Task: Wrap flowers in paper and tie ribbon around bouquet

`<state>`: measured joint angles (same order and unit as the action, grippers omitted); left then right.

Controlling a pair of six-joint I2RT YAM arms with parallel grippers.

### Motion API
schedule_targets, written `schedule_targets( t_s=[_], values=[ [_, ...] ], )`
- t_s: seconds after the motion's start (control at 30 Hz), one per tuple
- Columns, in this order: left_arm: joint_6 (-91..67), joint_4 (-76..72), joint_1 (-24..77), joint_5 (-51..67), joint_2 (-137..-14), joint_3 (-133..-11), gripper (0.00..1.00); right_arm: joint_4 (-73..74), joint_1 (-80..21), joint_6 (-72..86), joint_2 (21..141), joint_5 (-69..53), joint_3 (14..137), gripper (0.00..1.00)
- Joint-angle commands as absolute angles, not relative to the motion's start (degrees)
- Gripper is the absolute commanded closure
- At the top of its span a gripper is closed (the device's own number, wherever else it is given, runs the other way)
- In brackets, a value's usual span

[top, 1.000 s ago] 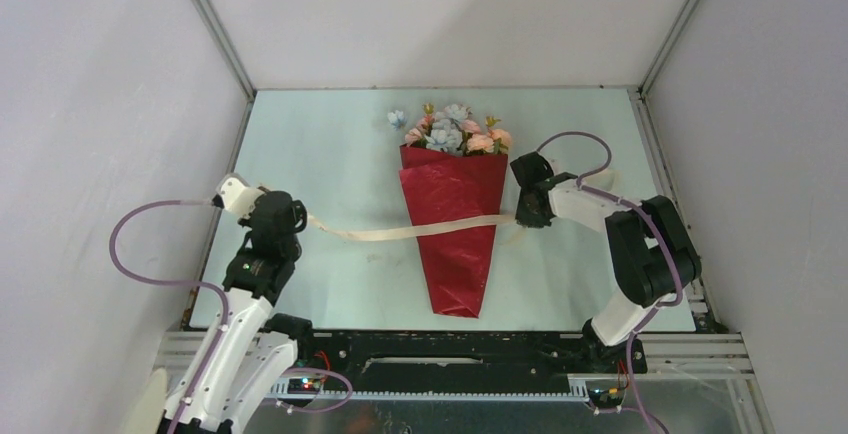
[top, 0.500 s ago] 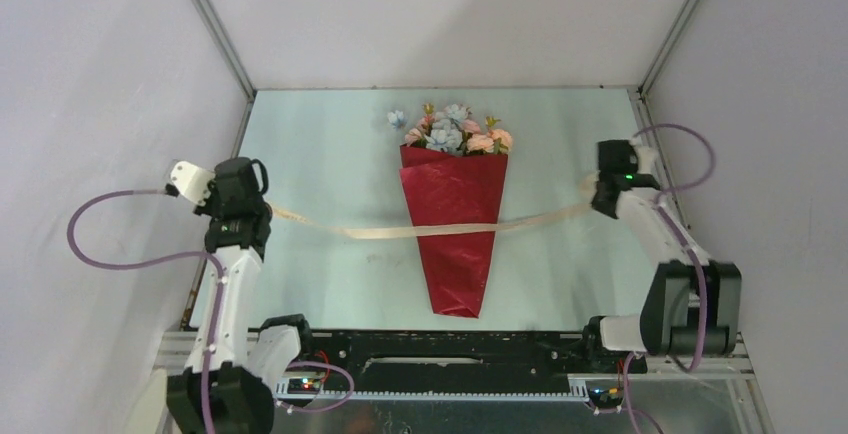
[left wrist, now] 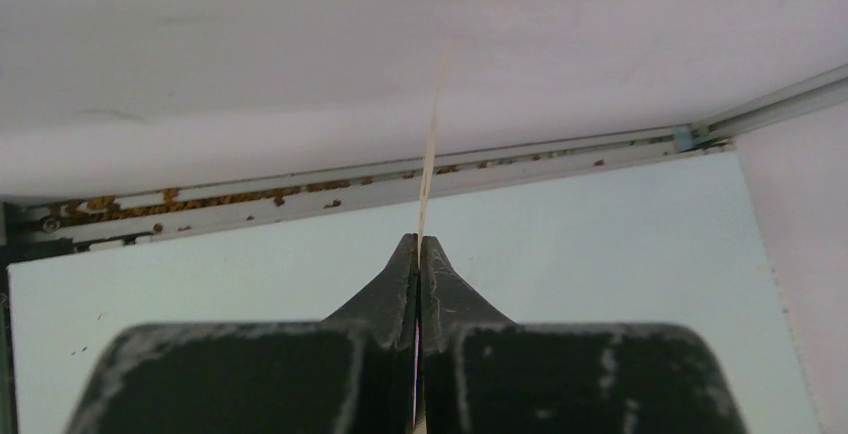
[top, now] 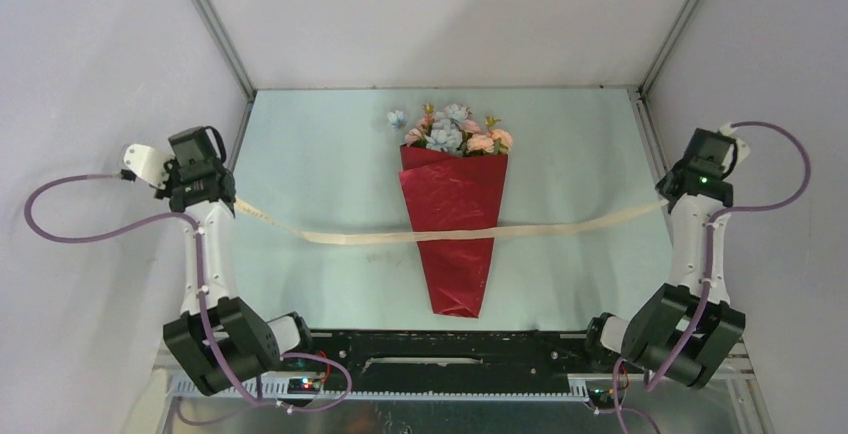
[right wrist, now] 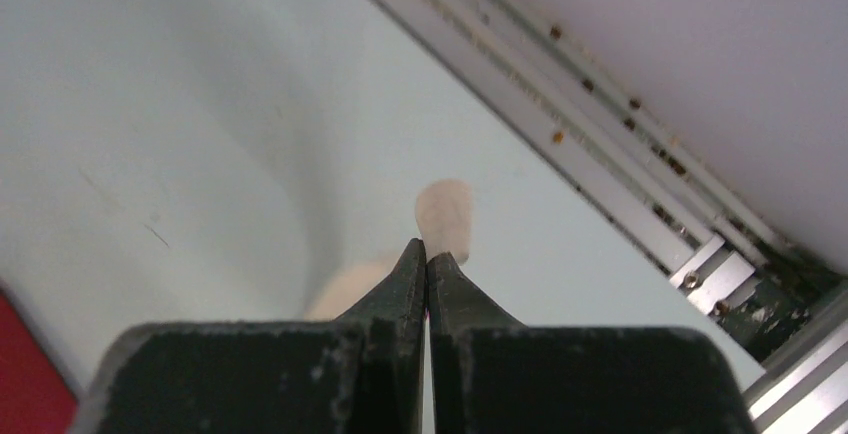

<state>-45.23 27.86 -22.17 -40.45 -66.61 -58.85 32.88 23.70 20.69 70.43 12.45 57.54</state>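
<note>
Red paper lies as a cone in the middle of the table, its narrow end toward the arms. Pink and pale blue flowers stick out of its far, wide end. The cream ribbon stretches left to right across the cone. My left gripper is shut on the ribbon's left end at the table's left edge; in the left wrist view the ribbon runs edge-on out of the left gripper. My right gripper is shut on the right end; a short ribbon end pokes past the right gripper.
White walls enclose the table on three sides, with metal rails along its left and right edges. Both arms stand stretched out close to the side walls. A purple cable loops from each wrist.
Both arms swung outward toward the side walls, pulling the ribbon longer and straighter across the cone. The right gripper, beside the cone a second ago, now holds the ribbon end at the right edge.
</note>
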Motion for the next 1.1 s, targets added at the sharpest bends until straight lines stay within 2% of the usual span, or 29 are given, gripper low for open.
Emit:
schedule_targets(
  t_s=[0.0, 0.13, 0.3, 0.33, 0.37, 0.4, 0.43, 0.47, 0.5, 0.53, 0.57, 0.63, 0.77, 0.87, 0.97, 1.07],
  values=[
    [-42.8, 26.5, -23.6, -38.8, -69.0, -65.0, 1.0, 34.1, 27.7, 19.4, 70.0, 10.9, 65.3, 1.0],
    [-43.1, 27.9, -24.0, -38.1, -71.5, -66.3, 0.91, 34.6, 29.3, 18.5, 70.1, 10.1, 65.8, 1.0],
    [-44.5, 28.1, -24.1, -33.6, -72.4, -65.5, 0.85, 35.7, 29.3, 18.7, 73.5, 9.4, 65.8, 1.0],
    [-44.8, 28.2, -24.1, -33.1, -72.4, -65.0, 0.74, 35.5, 29.2, 18.6, 73.9, 9.2, 65.7, 0.98],
    [-44.9, 28.4, -24.1, -32.6, -72.4, -64.8, 0.63, 35.6, 29.2, 18.4, 74.6, 9.2, 65.8, 0.91],
    [-45.0, 29.1, -24.1, -32.0, -72.4, -64.7, 0.35, 35.6, 29.1, 18.4, 74.9, 9.2, 65.8, 0.81],
    [-45.1, 29.8, -24.1, -31.9, -72.4, -65.0, 0.1, 35.7, 28.9, 18.4, 75.2, 9.2, 65.8, 0.6],
    [-45.4, 31.4, -24.1, -30.8, -72.4, -65.2, 0.05, 35.7, 28.7, 18.2, 75.2, 9.3, 65.8, 0.5],
    [-45.4, 32.4, -24.1, -30.1, -72.1, -65.5, 0.02, 35.6, 28.0, 18.0, 75.0, 9.3, 65.8, 0.36],
    [-45.0, 32.7, -24.1, -28.0, -71.8, -65.6, 0.01, 35.6, 27.6, 17.7, 74.8, 9.5, 65.8, 0.3],
    [-44.8, 33.1, -24.1, -26.5, -70.9, -65.8, 0.0, 35.6, 26.5, 17.7, 74.1, 10.0, 65.8, 0.11],
    [-43.9, 32.5, -23.9, -20.2, -69.1, -65.3, 0.0, 35.7, 24.8, 17.7, 72.9, 9.4, 65.8, 0.02],
    [-39.6, 26.0, -20.1, -3.4, -64.4, -61.6, 0.0, 34.9, 18.5, 17.9, 71.1, 2.6, 65.3, 0.0],
    [-36.4, 21.4, -10.5, 4.4, -63.4, -58.6, 0.0, 32.7, 8.9, 17.8, 71.2, -5.0, 63.4, 0.01],
    [-35.8, 7.3, -2.9, 23.8, -66.1, -51.6, 0.0, 25.8, 0.4, 20.0, 72.7, -11.7, 58.9, 0.0],
    [-36.3, -5.8, 5.9, 33.5, -70.9, -45.8, 0.0, 17.3, -8.1, 22.4, 76.9, -18.5, 54.9, 0.01]
  ],
)
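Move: The left hand still pinches its ribbon end; the wrapped bouquet's middle, with the ribbon across it, lies about 49 cm to its right, 1 cm ahead and 20 cm below. From the right hand, also still gripping its end, it lies some 40 cm left, 1 cm back and 14 cm below. The flower heads are roughly 21 cm beyond that middle, and a loose blue flower lies 12 cm left of the heads and 2 cm farther out. Both hands open wide, releasing the ribbon ends, then swing inward towards the bouquet, some 20 to 25 cm. ##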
